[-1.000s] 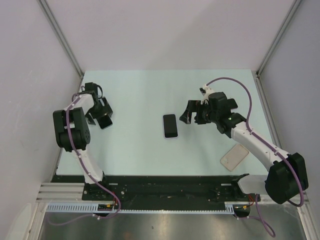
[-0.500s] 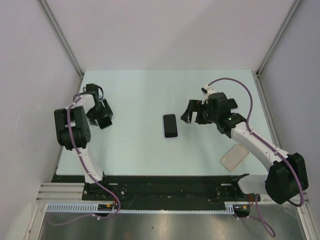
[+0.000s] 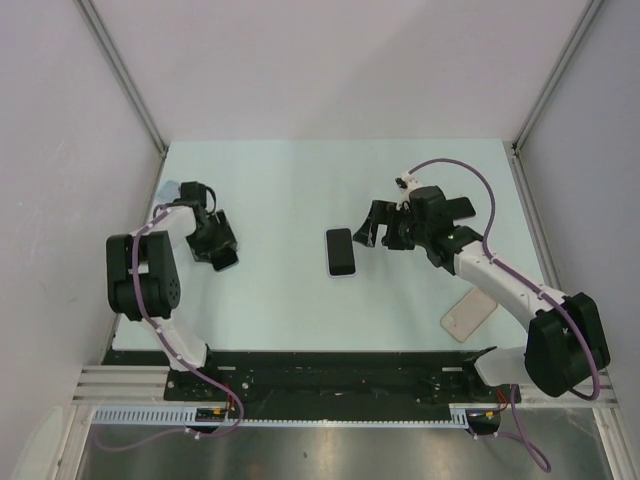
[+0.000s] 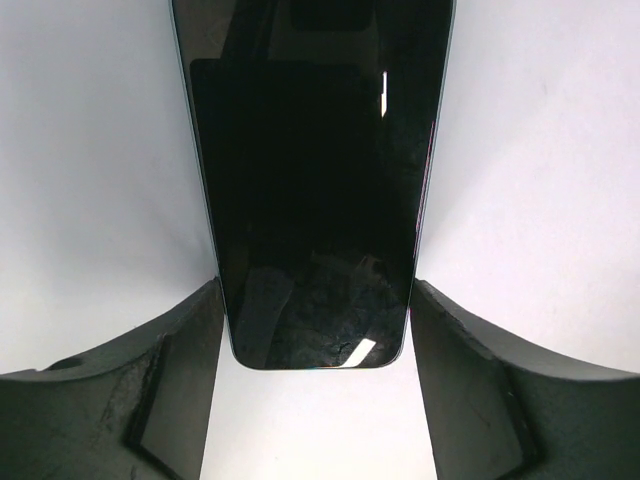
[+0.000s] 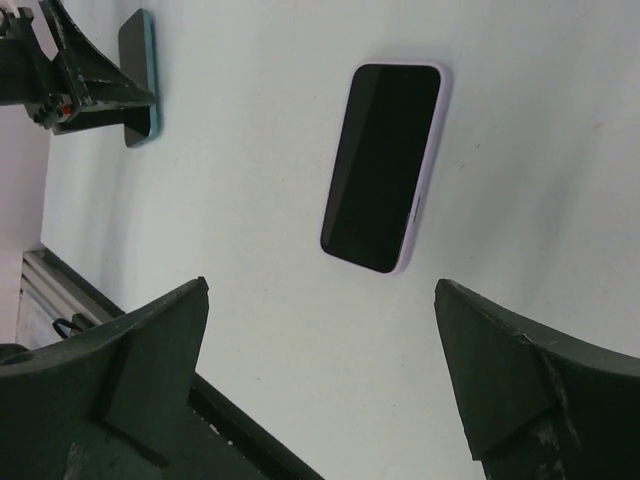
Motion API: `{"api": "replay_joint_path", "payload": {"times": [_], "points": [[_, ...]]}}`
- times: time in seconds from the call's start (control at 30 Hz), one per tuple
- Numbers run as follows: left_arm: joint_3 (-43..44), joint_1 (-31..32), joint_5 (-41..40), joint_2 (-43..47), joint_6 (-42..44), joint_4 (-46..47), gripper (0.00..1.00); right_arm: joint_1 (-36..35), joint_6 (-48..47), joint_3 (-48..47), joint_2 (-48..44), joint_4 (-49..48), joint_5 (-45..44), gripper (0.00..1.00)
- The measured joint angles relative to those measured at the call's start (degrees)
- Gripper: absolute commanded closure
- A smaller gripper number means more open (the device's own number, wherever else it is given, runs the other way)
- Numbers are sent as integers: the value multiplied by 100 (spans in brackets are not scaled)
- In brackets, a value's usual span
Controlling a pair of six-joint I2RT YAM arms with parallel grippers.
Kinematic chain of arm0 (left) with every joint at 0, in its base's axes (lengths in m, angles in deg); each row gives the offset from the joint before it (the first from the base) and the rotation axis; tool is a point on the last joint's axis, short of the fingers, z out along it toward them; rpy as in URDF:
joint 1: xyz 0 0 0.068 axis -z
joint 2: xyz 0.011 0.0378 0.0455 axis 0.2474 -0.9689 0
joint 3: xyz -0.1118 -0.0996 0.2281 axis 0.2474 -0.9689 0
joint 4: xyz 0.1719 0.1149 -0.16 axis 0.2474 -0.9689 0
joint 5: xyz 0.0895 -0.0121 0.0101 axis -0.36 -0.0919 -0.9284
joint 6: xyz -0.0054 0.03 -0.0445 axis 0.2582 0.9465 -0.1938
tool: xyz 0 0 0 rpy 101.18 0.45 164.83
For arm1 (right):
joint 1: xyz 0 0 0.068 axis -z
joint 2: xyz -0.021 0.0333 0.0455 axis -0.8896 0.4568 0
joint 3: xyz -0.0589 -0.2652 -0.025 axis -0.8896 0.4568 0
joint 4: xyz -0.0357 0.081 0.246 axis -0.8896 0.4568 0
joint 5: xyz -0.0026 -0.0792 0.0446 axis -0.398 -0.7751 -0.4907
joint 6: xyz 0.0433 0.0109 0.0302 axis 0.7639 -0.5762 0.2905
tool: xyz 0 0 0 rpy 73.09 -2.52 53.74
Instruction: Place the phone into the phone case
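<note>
A black phone with a teal edge [image 4: 315, 180] lies on the pale table at the left. My left gripper [image 4: 316, 290] has closed in on it, one finger against each long side of its near end. From above, that left gripper [image 3: 218, 250] sits low at the table's left side. A second phone, black screen with a lilac rim [image 3: 341, 252], lies flat in the middle. My right gripper [image 3: 378, 235] hovers just right of it, open and empty. In the right wrist view the lilac-rimmed phone [image 5: 382, 165] lies ahead of the right gripper [image 5: 322, 285]. A beige phone case [image 3: 469, 317] lies at the near right.
The table [image 3: 290, 190] is walled in by white panels left, right and behind. A black rail [image 3: 330, 370] runs along its near edge, by the arm bases. In the right wrist view the teal-edged phone [image 5: 140, 80] and the left arm's fingers show at top left.
My left gripper has swung nearer and a little right, and its jaws have narrowed onto the teal-edged phone. My right gripper has edged left toward the lilac-rimmed phone.
</note>
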Motion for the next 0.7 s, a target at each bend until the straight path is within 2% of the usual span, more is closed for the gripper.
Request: {"api": "replay_joint_path", "payload": {"times": [0.17,0.37,0.5,0.7], "points": [[-745,275,400,612,-57,197,42,-76,219,0,284,-313,245,4],[-1947,748,1292,1622,-315,671,43,-326,756,0,826,-935,505,13],[-2562,1045,1915,2063,-682,1182,43,-671,1305,0,1403,-1617,717,26],[-2909,1362,2470,2234,-1056,1567,43,-905,2098,2,2490,-2673,981,44]]}}
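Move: The right hand, empty and wide open, has the phone in the lilac case about 10 cm to its left, 4 cm farther out and 14 cm below. At table height too, a bare black phone lies some 22 cm right and 18 cm ahead of it. The left hand already grips the blue-edged phone; from it the lilac-cased phone is roughly 35 cm to the right, level fore and aft, and the light-blue case 12 cm left and 18 cm ahead. Rightward and back, about 18 cm in all and barely rising, the left hand carries the blue-edged phone towards the middle, keeping its grip while the wrist rolls so its fingertips swing right. The right hand sweeps some 12 cm left, sinking ever faster by 7 cm, to come over the near part of the lilac-cased phone, its fingers closing to about two thirds open. ##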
